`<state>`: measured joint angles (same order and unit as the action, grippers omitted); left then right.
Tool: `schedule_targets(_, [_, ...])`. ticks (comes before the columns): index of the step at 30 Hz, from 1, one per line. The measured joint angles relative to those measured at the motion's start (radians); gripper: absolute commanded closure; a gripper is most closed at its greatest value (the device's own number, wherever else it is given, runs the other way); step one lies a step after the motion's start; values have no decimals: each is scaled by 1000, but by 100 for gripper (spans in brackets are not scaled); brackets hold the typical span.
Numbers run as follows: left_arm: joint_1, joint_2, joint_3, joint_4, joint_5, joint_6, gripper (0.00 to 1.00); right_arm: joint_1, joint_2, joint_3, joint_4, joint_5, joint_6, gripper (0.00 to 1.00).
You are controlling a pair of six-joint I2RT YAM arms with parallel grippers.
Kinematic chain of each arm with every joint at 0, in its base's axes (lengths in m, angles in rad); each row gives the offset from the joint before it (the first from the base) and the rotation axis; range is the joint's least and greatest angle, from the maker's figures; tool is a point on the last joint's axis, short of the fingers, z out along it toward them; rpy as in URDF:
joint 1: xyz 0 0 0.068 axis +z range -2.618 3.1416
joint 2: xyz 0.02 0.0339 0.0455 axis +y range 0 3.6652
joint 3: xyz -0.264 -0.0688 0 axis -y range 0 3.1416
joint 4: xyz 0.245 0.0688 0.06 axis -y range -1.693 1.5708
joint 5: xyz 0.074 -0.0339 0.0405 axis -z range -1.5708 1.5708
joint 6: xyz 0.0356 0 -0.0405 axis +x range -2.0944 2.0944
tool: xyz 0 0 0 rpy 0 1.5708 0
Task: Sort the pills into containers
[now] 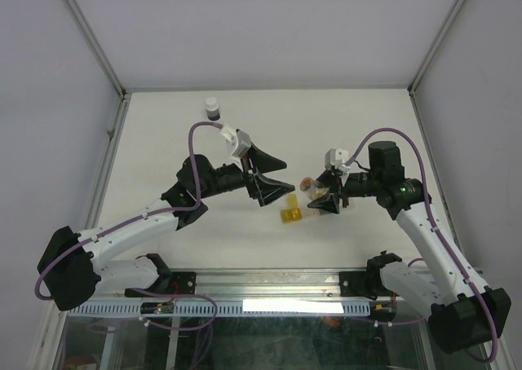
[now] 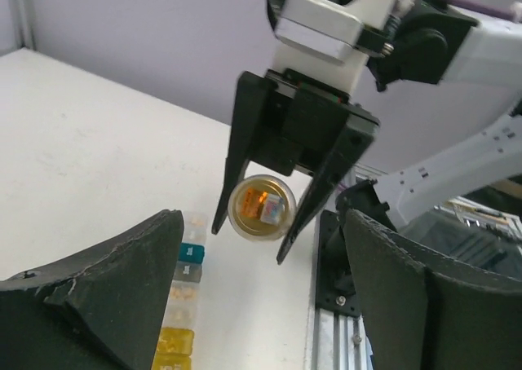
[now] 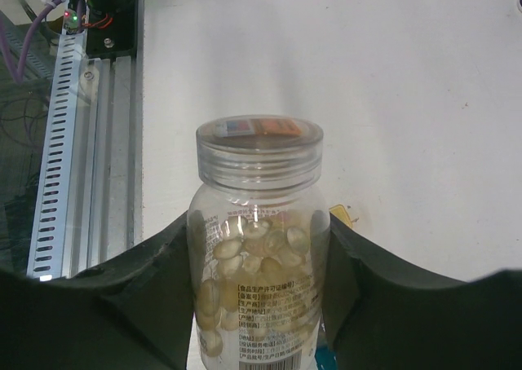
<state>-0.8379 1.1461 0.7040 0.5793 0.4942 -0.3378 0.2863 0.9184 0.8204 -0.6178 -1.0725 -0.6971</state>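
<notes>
My right gripper [image 3: 259, 292] is shut on a clear pill bottle [image 3: 259, 256], lying sideways above the table with its clear screw lid [image 3: 259, 146] on. Pale oval pills [image 3: 245, 252] fill the bottle. The left wrist view looks straight at that lid [image 2: 261, 208] between the right gripper's black fingers [image 2: 235, 162]. My left gripper [image 1: 287, 175] stands open just left of the lid, nothing between its fingers [image 2: 106, 297]. The containers [image 2: 186, 284] lie in a row on the table below: clear, teal, grey, clear, yellow. From above only their yellow end [image 1: 290, 213] shows clearly.
A small white bottle with a dark blue band [image 1: 212, 107] stands at the back of the table. The metal rail [image 1: 269, 305] and both arm bases run along the near edge. Frame posts and pale walls close in the sides and back.
</notes>
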Motion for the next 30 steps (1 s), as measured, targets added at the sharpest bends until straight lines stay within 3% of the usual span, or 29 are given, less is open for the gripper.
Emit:
schedule_targets(5, [-63, 42, 125, -184, -129, -47, 29, 0, 0, 0, 0, -2, 0, 100])
schedule_targets(11, [-106, 126, 226, -317, -169, -49, 37, 0, 0, 0, 0, -2, 0, 100])
schedule_targets(18, [-106, 180, 253, -378, -144, -49, 47, 0, 0, 0, 0, -2, 0, 100])
schedule_targets(21, [-106, 187, 256, -382, -117, -49, 62, 0, 0, 0, 0, -2, 0, 100])
schedule_targets(25, [-110, 195, 266, -384, -90, -36, 73, -1, 0, 0, -3, -3, 1, 100])
schedule_targets(30, [-100, 218, 283, -390, 2, 81, 72, -2, 0, 0, -24, -6, -1, 100])
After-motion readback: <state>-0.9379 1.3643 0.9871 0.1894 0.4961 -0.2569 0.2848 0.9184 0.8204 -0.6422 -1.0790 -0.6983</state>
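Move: The lid of the pill jar, held in the right hand, is about 5 cm to the left hand's right, 4 cm below and 1 cm back. The yellow compartments are on the table roughly 5 cm ahead, 4 cm right and 27 cm below; the teal compartment is about 6 cm ahead, 14 cm right and just as low. From the right hand the lid lies about 5 cm left, 1 cm ahead and 3 cm up. Rightward about 5 cm and down some 4 cm, the left hand goes to the jar's lid, tipping its fingers about 15 degrees downward as they narrow from wide open to roughly half that gap and pinch the lid's rim on both sides. Once they have hold, the wrist starts a small twist. The right hand stays put, keeping its grip on the jar body. ##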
